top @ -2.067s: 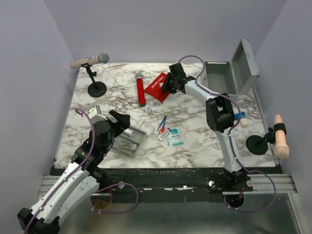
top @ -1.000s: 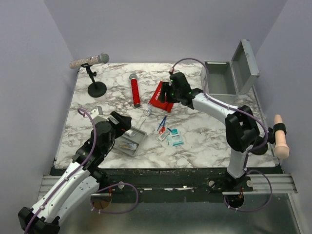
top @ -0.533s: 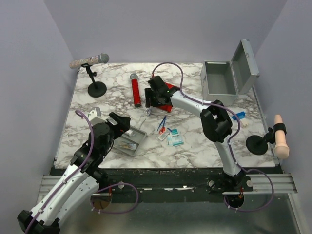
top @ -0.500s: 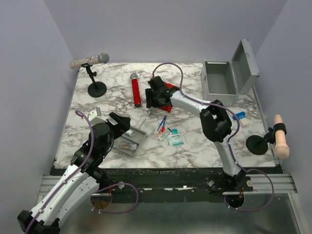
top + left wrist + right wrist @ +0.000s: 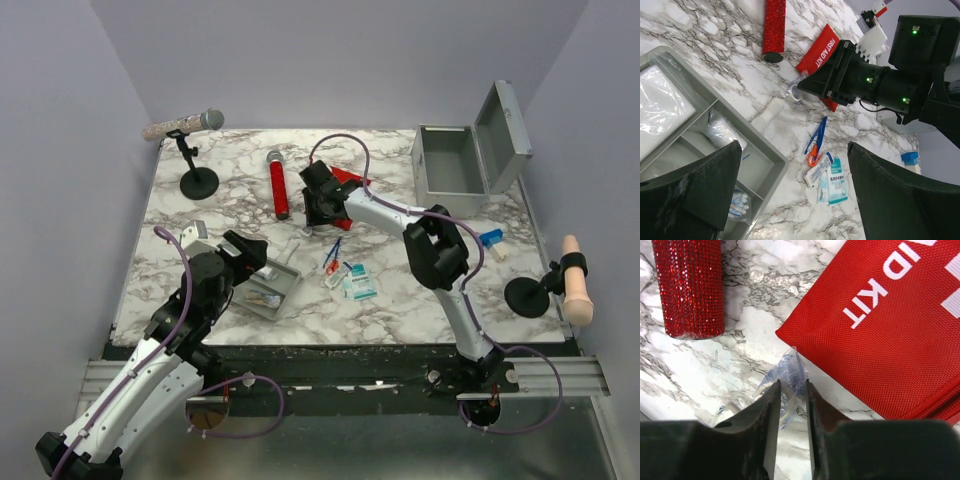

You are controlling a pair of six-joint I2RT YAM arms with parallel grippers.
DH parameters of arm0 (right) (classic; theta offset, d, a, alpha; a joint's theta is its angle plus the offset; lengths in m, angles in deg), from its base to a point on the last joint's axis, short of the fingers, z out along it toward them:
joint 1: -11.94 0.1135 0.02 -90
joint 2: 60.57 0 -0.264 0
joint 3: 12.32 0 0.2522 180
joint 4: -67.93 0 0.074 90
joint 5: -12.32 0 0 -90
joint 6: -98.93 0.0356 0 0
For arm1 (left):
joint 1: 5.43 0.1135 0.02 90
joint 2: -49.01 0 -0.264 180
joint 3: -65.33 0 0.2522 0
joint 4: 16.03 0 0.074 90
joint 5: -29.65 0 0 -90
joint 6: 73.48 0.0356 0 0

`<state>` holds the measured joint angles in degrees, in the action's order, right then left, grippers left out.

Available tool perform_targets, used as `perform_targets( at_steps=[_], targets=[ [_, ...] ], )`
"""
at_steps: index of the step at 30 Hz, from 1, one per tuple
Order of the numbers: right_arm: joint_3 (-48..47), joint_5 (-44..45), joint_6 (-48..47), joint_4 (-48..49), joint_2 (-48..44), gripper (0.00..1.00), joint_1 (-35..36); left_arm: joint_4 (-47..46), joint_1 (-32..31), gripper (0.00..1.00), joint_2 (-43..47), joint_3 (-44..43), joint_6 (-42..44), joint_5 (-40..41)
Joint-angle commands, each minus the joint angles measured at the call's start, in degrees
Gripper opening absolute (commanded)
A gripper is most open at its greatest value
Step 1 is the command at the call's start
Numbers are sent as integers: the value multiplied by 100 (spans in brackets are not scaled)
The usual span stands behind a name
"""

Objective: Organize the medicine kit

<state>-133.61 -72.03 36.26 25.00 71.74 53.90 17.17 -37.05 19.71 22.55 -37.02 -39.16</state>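
Observation:
The medicine kit [image 5: 452,172] stands at the back right with its lid [image 5: 505,122] up. My right gripper [image 5: 792,385] is down at a clear plastic packet [image 5: 792,367] that lies on the marble between a red glitter tube [image 5: 690,285] and a red first aid pouch [image 5: 880,330]. Its jaws have narrowed onto the packet, and the film touches both fingertips. In the top view that gripper [image 5: 312,212] reaches across the pouch [image 5: 347,180]. My left gripper [image 5: 795,200] hangs wide open and empty over the back edge of a shallow grey tray [image 5: 757,152].
Blue-and-orange scissors [image 5: 333,255] and teal packets [image 5: 358,283] lie mid-table. The tray [image 5: 283,295] holds wrapped supplies. A microphone stand [image 5: 197,180] is at the back left, and a black stand with a beige piece [image 5: 572,280] at the right edge. A small blue item [image 5: 490,238] lies near the kit.
My right arm has swung left off the red pouch and come down on the clear packet, its jaws narrowing around it. The left arm has not moved.

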Motion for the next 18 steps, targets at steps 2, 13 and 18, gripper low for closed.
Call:
perform_targets(
  at_steps=[2, 13, 18],
  targets=[
    [521, -11, -35, 24, -161, 25, 59, 86, 15, 96, 91, 115, 28, 8],
    [2629, -344, -1043, 1289, -2628, 10, 576, 235, 15, 97, 372, 71, -34, 52],
    [3080, -959, -2099, 1713, -3045, 10, 1104, 306, 15, 96, 565, 133, -104, 52]
  ],
)
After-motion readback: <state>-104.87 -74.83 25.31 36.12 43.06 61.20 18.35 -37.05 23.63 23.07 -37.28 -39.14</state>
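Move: The small clear bag lies right between the right fingertips, its body some 2 cm back and 2 cm left of them and about 1 cm below. From that hand, the red pouch is about 7 cm ahead and 6 cm right, the white strip 7 cm back and 5 cm left, and the compartment tray 17 cm back and 12 cm left, all near fingertip height. From the left hand the bag is roughly 15 cm ahead, 13 cm right and 16 cm below. The clear bag is pinched by its upper end as the right fingers, already closing over it, shut the rest of the way. The right hand eases back low over the table, then climbs while still pulling back, about 10 cm back and 9 cm up in all, away from the red pouch and nearer the tray. It speeds up as it goes, swinging some 15 degrees counter-clockwise and lifting its fingertips' aim. ##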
